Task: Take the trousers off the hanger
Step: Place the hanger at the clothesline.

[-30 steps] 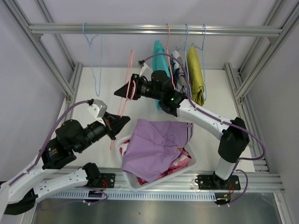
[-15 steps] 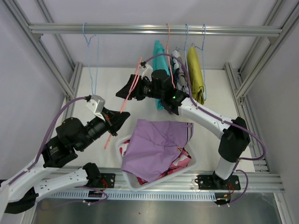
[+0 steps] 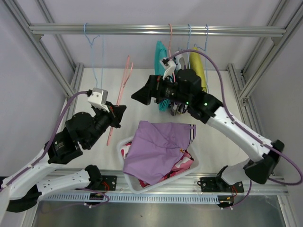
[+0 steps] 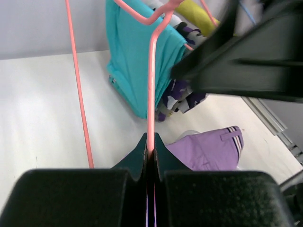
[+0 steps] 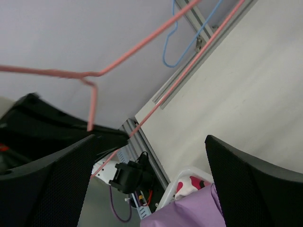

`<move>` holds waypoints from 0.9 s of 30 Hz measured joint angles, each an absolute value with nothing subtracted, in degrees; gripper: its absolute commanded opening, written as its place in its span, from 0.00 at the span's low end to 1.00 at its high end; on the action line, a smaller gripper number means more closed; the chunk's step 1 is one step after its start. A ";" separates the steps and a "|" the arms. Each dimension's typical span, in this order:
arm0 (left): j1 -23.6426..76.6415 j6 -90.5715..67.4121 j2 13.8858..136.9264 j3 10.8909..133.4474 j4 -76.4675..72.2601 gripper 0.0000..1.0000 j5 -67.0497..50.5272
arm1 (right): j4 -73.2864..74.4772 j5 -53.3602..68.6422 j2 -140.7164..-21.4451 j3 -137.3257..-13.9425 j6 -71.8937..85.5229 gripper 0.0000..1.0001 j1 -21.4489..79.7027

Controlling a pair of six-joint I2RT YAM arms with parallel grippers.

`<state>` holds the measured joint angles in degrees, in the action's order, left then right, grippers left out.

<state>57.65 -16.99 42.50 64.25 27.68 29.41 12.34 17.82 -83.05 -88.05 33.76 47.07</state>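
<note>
My left gripper is shut on the wire of an empty pink hanger, which it holds off the rail. To the right of that hanger my right gripper stands open and clear of the wire, nothing between its fingers. Lilac trousers lie on top of the white basket, with red-and-white ones under them. Teal, camouflage and mustard trousers hang on hangers behind the right arm.
An empty blue hanger hangs from the aluminium rail at the left. Frame posts stand at both sides of the white table, and a metal channel runs along the near edge.
The right gripper has opened, let go of the pink hanger and drawn back to the right. The left gripper still holds the hanger, now more upright.
</note>
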 measured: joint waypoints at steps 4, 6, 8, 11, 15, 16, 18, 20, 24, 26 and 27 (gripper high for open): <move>57.63 -18.31 43.99 64.90 29.26 0.01 31.97 | 13.82 16.93 -75.81 -86.28 32.80 0.99 47.07; 57.63 -19.31 44.82 65.71 30.48 0.01 32.91 | 14.48 16.43 -71.37 -83.79 32.49 0.99 47.07; 57.49 -20.18 45.95 67.20 31.81 0.00 33.30 | 15.07 15.70 -66.98 -81.10 32.32 0.99 47.07; 56.69 -21.67 48.53 71.07 34.06 0.00 33.17 | 15.88 13.89 -59.33 -75.72 32.25 1.00 47.07; 52.47 -24.01 53.43 79.22 36.97 0.00 30.52 | 16.60 11.77 -51.09 -70.30 32.25 1.00 47.07; 50.57 -24.71 54.81 81.47 37.45 0.00 29.08 | 16.73 11.38 -49.58 -69.17 32.25 0.99 47.07; 45.39 -26.15 57.63 86.11 39.07 0.00 24.84 | 16.91 10.68 -47.24 -67.31 32.25 1.00 47.07; 40.75 -27.29 60.80 90.41 39.92 0.01 21.26 | 17.15 10.17 -45.67 -65.65 32.25 0.99 47.07; 34.17 -28.51 68.49 99.37 42.44 0.01 14.70 | 18.04 9.17 -44.12 -62.57 32.18 0.99 47.07; 32.36 -29.02 72.07 102.50 42.70 0.01 11.99 | 18.87 8.45 -43.92 -61.56 31.83 0.99 47.07; 31.51 -29.21 73.84 103.59 42.94 0.00 10.37 | 19.16 8.12 -43.92 -61.04 31.59 0.99 47.07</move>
<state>31.51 -29.21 73.84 103.59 42.94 10.37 19.16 8.12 -43.92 -61.04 31.59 47.07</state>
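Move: The left hand already holds the bare pink hanger. Its free stretch of clothesline lies about 25 cm straight ahead and some 15 cm higher. The empty blue hanger hangs some 20 cm ahead, 14 cm to the left and 5 cm up; the teal trousers hang about 17 cm ahead, 17 cm to the right, level in height. From the open, empty right hand, that stretch is roughly 20 cm ahead, 9 cm left and 14 cm up; the purple trousers lie 12 cm back, 5 cm right and 33 cm below. Forward and up goes the left hand after a slight dip, some 11 cm out and 7 cm higher, carrying the pinched pink hanger towards the clothesline; its fingers tip down and swing a little counter-clockwise. The right hand, wide open, clears away to the right and back, about 17 cm in all, rising briefly before sinking again near the teal trousers' side of the basket. ##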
